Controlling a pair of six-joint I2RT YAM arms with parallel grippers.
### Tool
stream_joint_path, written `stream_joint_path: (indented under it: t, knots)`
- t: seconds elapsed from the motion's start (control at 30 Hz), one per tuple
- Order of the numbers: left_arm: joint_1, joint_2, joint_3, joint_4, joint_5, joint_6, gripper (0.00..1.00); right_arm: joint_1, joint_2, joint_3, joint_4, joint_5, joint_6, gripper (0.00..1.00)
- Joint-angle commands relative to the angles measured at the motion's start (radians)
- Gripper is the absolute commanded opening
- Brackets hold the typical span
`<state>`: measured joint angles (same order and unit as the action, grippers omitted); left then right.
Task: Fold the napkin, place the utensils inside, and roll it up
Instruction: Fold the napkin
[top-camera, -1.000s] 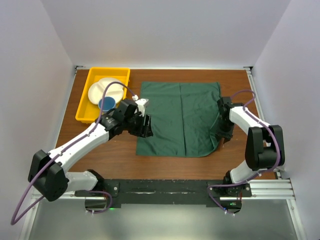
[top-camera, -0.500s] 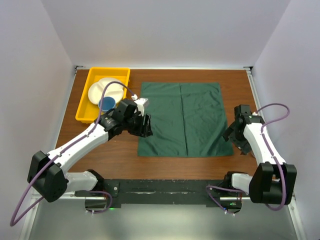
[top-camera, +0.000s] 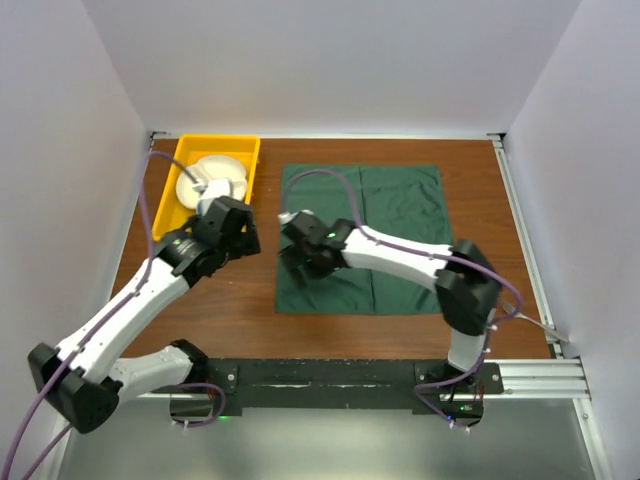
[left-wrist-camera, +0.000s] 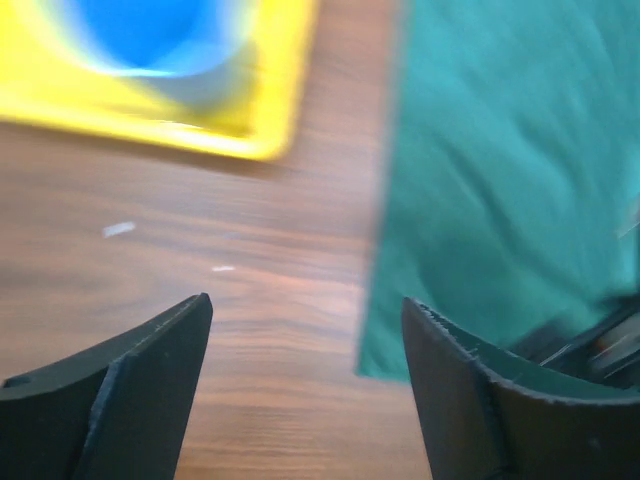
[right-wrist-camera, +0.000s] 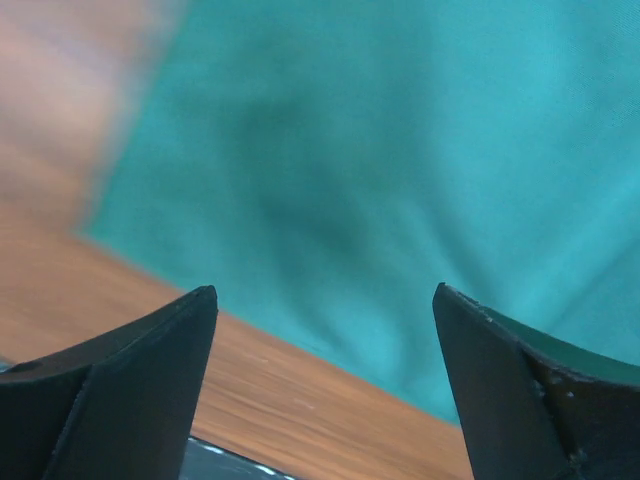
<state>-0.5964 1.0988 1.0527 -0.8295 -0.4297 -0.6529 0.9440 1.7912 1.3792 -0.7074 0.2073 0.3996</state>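
Observation:
The dark green napkin (top-camera: 385, 235) lies spread flat on the brown table. My right gripper (top-camera: 297, 268) reaches across it and hangs open over its near left part. In the right wrist view (right-wrist-camera: 325, 290) the jaws stand wide apart above the napkin (right-wrist-camera: 400, 150) and its near edge. My left gripper (top-camera: 243, 240) is open and empty over bare wood between the tray and the napkin. In the left wrist view (left-wrist-camera: 305, 300) the napkin's near left corner (left-wrist-camera: 480, 200) lies to its right. No utensils show in any view.
A yellow tray (top-camera: 180, 165) stands at the far left with a white plate (top-camera: 222, 172) in it. The left wrist view shows the tray (left-wrist-camera: 270, 120) and a blue cup (left-wrist-camera: 155, 35) inside it. White walls close in the table.
My right arm has swung from the table's right side across to the napkin's near left part. My left gripper has drawn back left toward the tray. The napkin's near right corner now lies flat.

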Motion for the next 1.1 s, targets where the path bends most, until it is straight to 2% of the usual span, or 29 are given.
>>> stream_joint_path:
  t: [0.0, 0.03, 0.13, 0.17, 0.23, 0.27, 0.7, 0.83, 0.9, 1.07]
  knots:
    - [0.035, -0.112, 0.066, -0.265, -0.384, -0.224, 0.84, 0.102, 0.170, 0.248, 0.007, -0.069, -0.064, 0.86]
    - [0.043, -0.152, 0.073, -0.285, -0.398, -0.238, 0.84, 0.142, 0.210, 0.282, 0.003, -0.086, -0.065, 0.78]
    - [0.047, -0.223, 0.096, -0.358, -0.441, -0.303, 0.84, 0.189, 0.315, 0.383, -0.026, -0.085, -0.058, 0.69]
    - [0.047, -0.238, 0.101, -0.362, -0.445, -0.303, 0.84, 0.197, 0.326, 0.391, -0.026, -0.092, -0.058, 0.61]
    - [0.046, -0.282, 0.108, -0.365, -0.451, -0.298, 0.83, 0.206, 0.336, 0.388, -0.014, -0.095, -0.048, 0.56]
    - [0.046, -0.293, 0.109, -0.367, -0.449, -0.298, 0.82, 0.210, 0.336, 0.380, -0.012, -0.097, -0.047, 0.49]
    - [0.046, -0.313, 0.105, -0.376, -0.420, -0.275, 0.82, 0.236, 0.326, 0.251, 0.031, -0.111, -0.073, 0.47]
    - [0.047, -0.312, 0.104, -0.369, -0.419, -0.267, 0.82, 0.239, 0.339, 0.279, 0.022, -0.102, -0.082, 0.38]
    - [0.046, -0.303, 0.101, -0.358, -0.411, -0.254, 0.82, 0.246, 0.341, 0.296, 0.014, -0.097, -0.082, 0.38]
    - [0.047, -0.290, 0.101, -0.343, -0.403, -0.240, 0.82, 0.276, 0.349, 0.365, -0.044, -0.052, -0.096, 0.46]
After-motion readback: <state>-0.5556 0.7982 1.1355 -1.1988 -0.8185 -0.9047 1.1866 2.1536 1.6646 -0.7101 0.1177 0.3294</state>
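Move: The napkin's near left corner is what the right hand is after: some 8 cm back, 12 cm left and 7 cm below it. The napkin's middle lies about 12 cm ahead and 10 cm right of that hand, the blue cup roughly 15 cm ahead and 27 cm left, and the yellow tray's middle 27 cm ahead and 30 cm left. From the left hand, the same corner is about 9 cm back, 6 cm right and 17 cm down. Leftwards, back and down, the right hand sweeps some 13 cm sideways towards the napkin's near left corner, then eases slightly right as it sinks, its fingers closing to just under half open and straddling the corner without gripping it. The left hand clears off left, up and back, turning about 25 degrees counter-clockwise with fingers still wide, then waits. ##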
